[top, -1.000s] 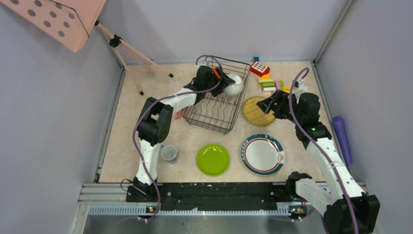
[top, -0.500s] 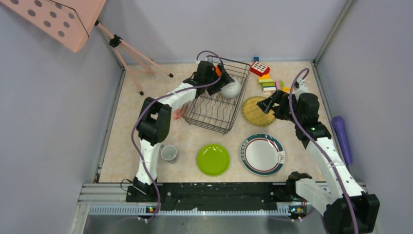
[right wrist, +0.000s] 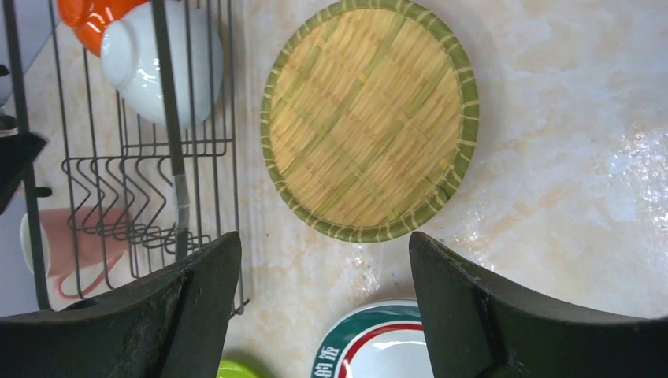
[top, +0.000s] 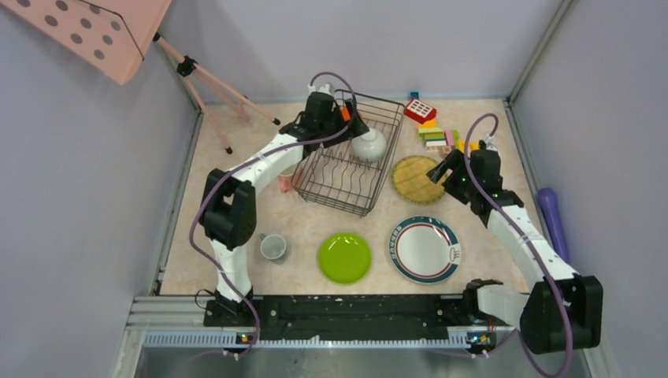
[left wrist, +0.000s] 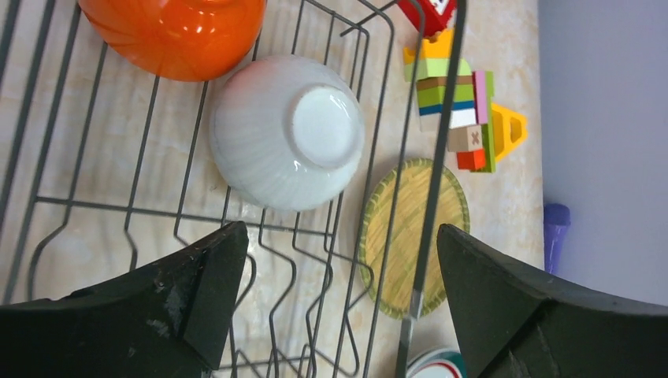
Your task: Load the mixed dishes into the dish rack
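Observation:
The dark wire dish rack holds an orange bowl and an upside-down whitish bowl at its far end. My left gripper is open and empty above that end, the whitish bowl just ahead of its fingers. My right gripper is open and empty above the near right edge of the round straw mat, which lies flat right of the rack. The lime-green plate and the white green-red-rimmed plate lie in front. A whitish cup stands front left. A pink cup lies left of the rack.
Colourful toy blocks stand at the back right, behind the mat. A purple object lies along the right wall. A pink tripod stand stands at the back left. The enclosure walls are close on three sides.
My left gripper has let go of the whitish bowl, which now rests in the rack, and has drawn up and slightly to the left. My right arm has shifted slightly over the mat.

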{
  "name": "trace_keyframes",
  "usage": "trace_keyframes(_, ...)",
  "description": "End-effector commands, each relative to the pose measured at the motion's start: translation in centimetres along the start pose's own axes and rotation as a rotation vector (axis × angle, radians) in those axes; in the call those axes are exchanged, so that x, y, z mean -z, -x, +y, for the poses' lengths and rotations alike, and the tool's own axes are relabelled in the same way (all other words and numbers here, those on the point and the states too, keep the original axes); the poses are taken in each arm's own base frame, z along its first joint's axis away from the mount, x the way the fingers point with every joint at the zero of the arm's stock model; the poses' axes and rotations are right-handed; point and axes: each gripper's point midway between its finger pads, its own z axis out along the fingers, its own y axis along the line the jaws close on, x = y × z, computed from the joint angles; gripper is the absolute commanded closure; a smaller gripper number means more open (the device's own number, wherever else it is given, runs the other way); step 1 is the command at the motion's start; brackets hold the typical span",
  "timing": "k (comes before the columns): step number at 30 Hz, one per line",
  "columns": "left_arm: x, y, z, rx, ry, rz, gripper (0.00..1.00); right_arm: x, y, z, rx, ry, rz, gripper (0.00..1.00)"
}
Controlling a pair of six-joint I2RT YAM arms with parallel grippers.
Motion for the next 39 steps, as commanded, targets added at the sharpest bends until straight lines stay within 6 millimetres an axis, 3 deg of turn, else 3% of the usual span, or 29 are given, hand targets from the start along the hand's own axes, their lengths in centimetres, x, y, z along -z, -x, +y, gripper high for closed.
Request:
trace_keyframes(1, 6.1, 2.9, -3.4, -0.144, -0.101, -0.095, 0.05, -1.3, 0.3, -2.1, -0.062, -0.046, -0.030, 0.24)
trace_keyframes(6, 10.2, 1.7, -4.0, -0.252, -0.163, -0.069, 0.03, -2.6, -0.5, -3.0, -0.147, 0.136, -0.032, 0.23)
trace_keyframes(20, 18.5, -0.9, -2.6, -0.250, -0.206, -0.109, 0.01, -7.7, -2.8, -6.2, -0.194, 0.050, 0.058, 0.33)
trace_keyframes(22, 19.4, -1.2, -2.2, -0.256, -0.230, -0.121, 0.01, -8.1, -3.0, -6.0, -0.213, 0.065, 0.059, 0.38)
trace_keyframes(28, 20.3, -1.3, 1.6, -0.191, -0.213, -0.105, 0.01, -8.4, -2.2, -5.8, -0.222, 0.059, 0.045, 1.00)
trace_keyframes(39, 21.3, -2.6, 1.2, -0.183, -0.290, -0.068, 0.03, -3.7, 1.2, -4.6, -0.130, 0.046, -0.093, 1.00)
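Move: The bamboo-patterned plate lies some 6 cm ahead of the right hand, 3 cm to its left and 13 cm below. The big dinner plate is about 15 cm back and 1 cm left of that hand, the toy blocks 19 cm ahead and 1 cm right. From the open left hand, the bamboo-patterned plate is roughly 9 cm back and 21 cm right, 15 cm down; the white bowl is 2 cm ahead and 6 cm right, 8 cm down. The bamboo-patterned plate is pinched by its near right rim: the right hand sinks about 11 cm to it, edging forward and right and rolling its left side up some 15 degrees, shuts its open fingers, then rises about 4 cm with the rim. Meanwhile the left hand, still open, rises off the bowls and pulls back some 16 cm and 12 cm left, tipping up a little, to the rack's left side. ##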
